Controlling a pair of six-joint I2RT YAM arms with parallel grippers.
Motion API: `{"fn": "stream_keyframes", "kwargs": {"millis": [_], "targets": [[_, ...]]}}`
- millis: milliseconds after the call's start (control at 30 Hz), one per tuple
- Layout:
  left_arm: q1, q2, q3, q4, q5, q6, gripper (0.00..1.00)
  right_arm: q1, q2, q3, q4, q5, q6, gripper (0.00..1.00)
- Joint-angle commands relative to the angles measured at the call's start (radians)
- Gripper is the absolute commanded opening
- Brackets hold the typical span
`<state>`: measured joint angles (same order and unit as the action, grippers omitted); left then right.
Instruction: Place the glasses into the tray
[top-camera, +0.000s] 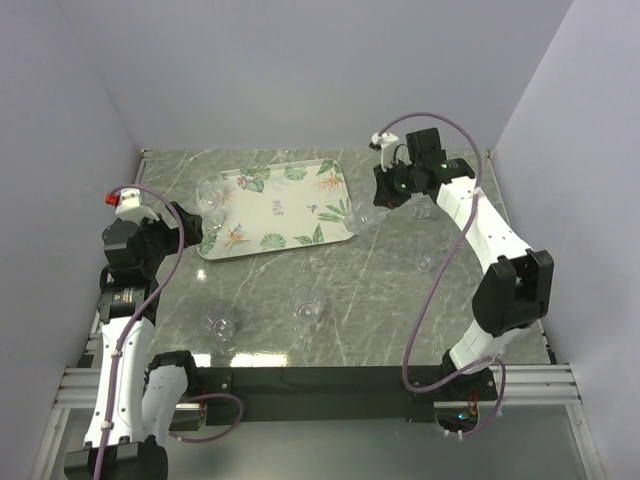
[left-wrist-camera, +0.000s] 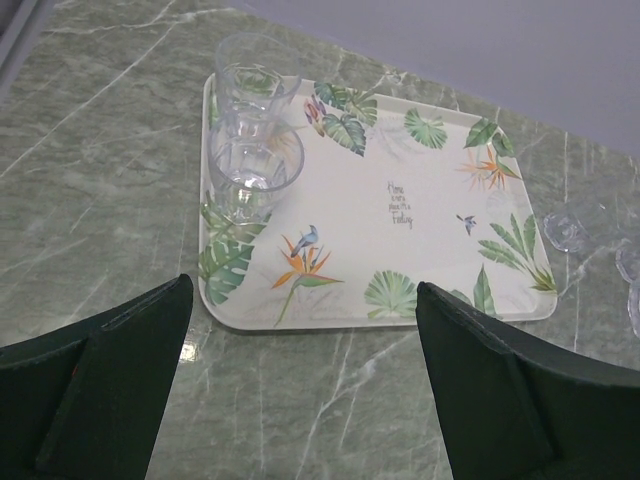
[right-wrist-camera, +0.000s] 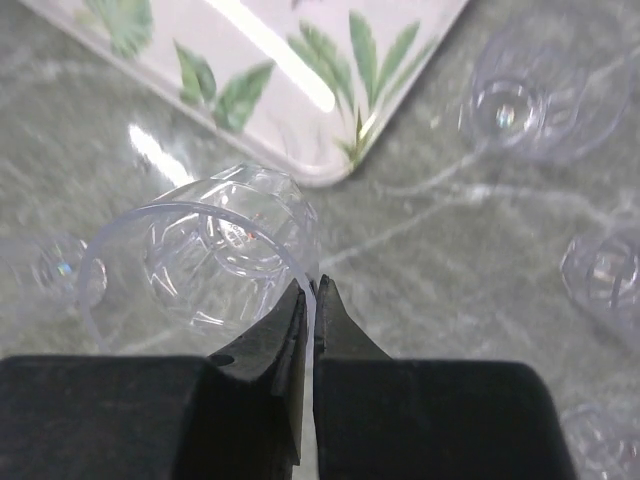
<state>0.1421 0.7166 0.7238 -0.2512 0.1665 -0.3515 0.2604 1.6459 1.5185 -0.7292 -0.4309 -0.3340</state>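
The leaf-print tray (top-camera: 290, 205) lies at the back middle of the table. Two clear glasses (left-wrist-camera: 258, 80) (left-wrist-camera: 255, 170) stand at its left end. My right gripper (right-wrist-camera: 313, 290) is shut on the rim of another clear glass (right-wrist-camera: 210, 250), one finger inside and one outside, just off the tray's near right corner (right-wrist-camera: 300, 160). From above, that glass (top-camera: 365, 213) hangs beside the tray's right edge, under the right gripper (top-camera: 383, 195). My left gripper (left-wrist-camera: 305, 290) stands wide open and empty, over the table by the tray's near left side.
Loose glasses stand on the marble: two near the front (top-camera: 220, 322) (top-camera: 307, 312) and three on the right (top-camera: 422, 210) (top-camera: 428, 262). More glasses (right-wrist-camera: 545, 95) (right-wrist-camera: 605, 270) ring the held one. Walls close in the back and both sides.
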Motion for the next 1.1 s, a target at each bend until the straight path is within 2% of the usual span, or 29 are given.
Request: {"fn": "stream_keyframes", "kwargs": {"millis": [0, 267, 400, 600, 1067], "targets": [[-0.004, -0.006, 0.0, 0.041, -0.018, 0.028, 0.99, 0.02, 0.069, 0.089, 0.059, -0.051, 0.111, 0.0], [-0.004, 0.003, 0.0, 0.041, -0.025, 0.032, 0.99, 0.086, 0.293, 0.334, 0.109, 0.082, 0.292, 0.0], [-0.003, 0.009, 0.0, 0.043, -0.033, 0.034, 0.99, 0.115, 0.371, 0.393, 0.157, 0.245, 0.367, 0.0], [-0.003, 0.012, 0.0, 0.046, -0.03, 0.034, 0.99, 0.123, 0.468, 0.453, 0.186, 0.294, 0.394, 0.0], [-0.003, 0.012, -0.001, 0.047, -0.021, 0.032, 1.0, 0.138, 0.58, 0.534, 0.185, 0.382, 0.382, 0.0]]}}
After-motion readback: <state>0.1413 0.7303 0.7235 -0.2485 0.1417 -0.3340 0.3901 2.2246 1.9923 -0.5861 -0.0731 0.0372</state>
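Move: With a glass already pinched by its rim, the right hand is bound for the tray's right end, about 13 cm ahead, 10 cm to its left and 19 cm below. The tray's near right corner is roughly 5 cm ahead and 4 cm left. A standing glass waits 14 cm ahead, 1 cm right, and a second 12 cm ahead, 13 cm right. From the left hand, that tray end lies some 22 cm ahead and 34 cm right. Carry the pinched glass forward about 14 cm with the right gripper, going some 7 cm left in the first half, in over the tray's near right corner. Almost from the start let it sink, about 8 cm in all, towards the tray's right end, while turning the wrist clockwise some 20 degrees and keeping the fingers shut on the rim. ##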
